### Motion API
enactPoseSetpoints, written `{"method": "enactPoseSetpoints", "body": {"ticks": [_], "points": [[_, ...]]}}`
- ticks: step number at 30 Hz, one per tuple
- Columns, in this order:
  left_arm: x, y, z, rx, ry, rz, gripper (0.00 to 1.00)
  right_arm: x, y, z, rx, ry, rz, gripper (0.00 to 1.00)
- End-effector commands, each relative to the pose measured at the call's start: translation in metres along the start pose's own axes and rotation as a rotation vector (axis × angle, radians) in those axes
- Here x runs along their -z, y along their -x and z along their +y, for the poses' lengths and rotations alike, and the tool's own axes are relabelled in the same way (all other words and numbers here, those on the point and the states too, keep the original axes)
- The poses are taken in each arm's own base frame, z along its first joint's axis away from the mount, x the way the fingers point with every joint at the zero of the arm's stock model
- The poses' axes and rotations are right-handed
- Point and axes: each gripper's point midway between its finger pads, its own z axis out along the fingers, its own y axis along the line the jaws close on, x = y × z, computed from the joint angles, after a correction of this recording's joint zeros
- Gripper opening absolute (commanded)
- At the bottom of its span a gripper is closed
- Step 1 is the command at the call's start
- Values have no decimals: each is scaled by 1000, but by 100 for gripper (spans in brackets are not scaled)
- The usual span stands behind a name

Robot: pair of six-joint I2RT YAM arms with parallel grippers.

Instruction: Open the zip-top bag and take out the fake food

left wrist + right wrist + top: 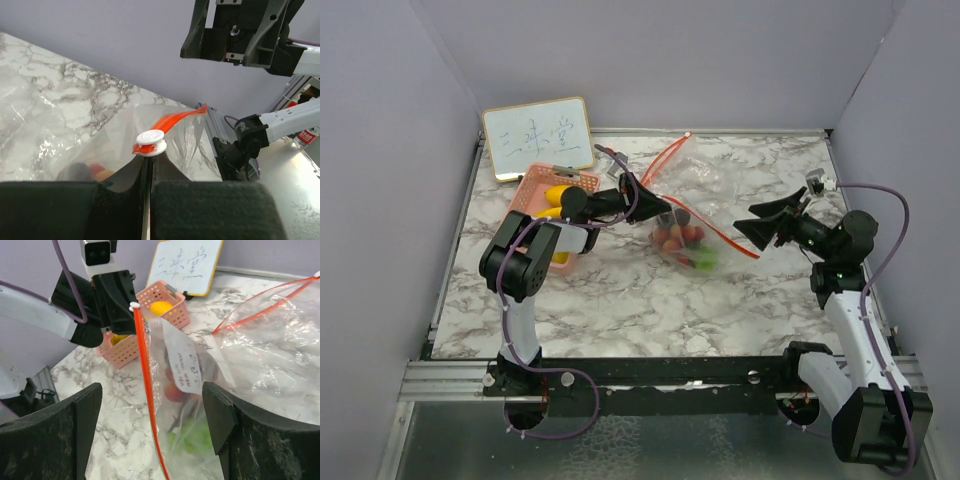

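Note:
The clear zip-top bag (692, 190) with a red zip strip (145, 390) lies mid-table, its mouth lifted. My left gripper (658, 207) is shut on the bag's zip edge, with the white slider (151, 141) right at its fingertips. Red and green fake food (685, 245) sits inside the bag (260, 345), behind a paper label (184, 362). My right gripper (748, 222) stands open just right of the bag. In the right wrist view the red strip hangs between its spread fingers (220, 412), touching neither. More yellow fake food (557, 197) lies in the pink basket (572, 178).
A small whiteboard (538, 137) with writing leans at the back left, behind the basket. Purple walls close in the marble table (620, 310) on three sides. A metal rail (650, 370) runs along the near edge.

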Motion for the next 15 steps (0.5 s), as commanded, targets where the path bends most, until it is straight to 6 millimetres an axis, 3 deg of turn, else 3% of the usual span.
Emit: {"method": "enactPoseSetpoints", "body": {"ticks": [1, 5, 8, 15], "points": [[3, -3, -19, -162, -135, 15, 0, 5, 1, -22, 72, -147, -21, 82], [2, -13, -27, -167, -192, 80, 0, 5, 3, -11, 140, -90, -14, 78], [-2, -21, -33, -158, -234, 121, 0, -6, 0, -3, 171, -23, 37, 77], [-8, -31, -32, -133, -252, 138, 0, -76, -14, 34, 376, -49, 124, 78]]}}
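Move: The raised orange zip strip's middle is roughly 6 cm left of the open right hand, 1 cm ahead and 5 cm lower; the white slider is 15 cm left, 4 cm ahead and slightly lower. The red fruit in the bag is about 10 cm left, 5 cm ahead and 19 cm down. From the left hand, already pinching the slider end, the strip's middle is about 9 cm right, 3 cm back and 4 cm down. Open right hand sweeps 5 cm left towards the zip strip; left hand, still pinching its end, sinks and retreats. ##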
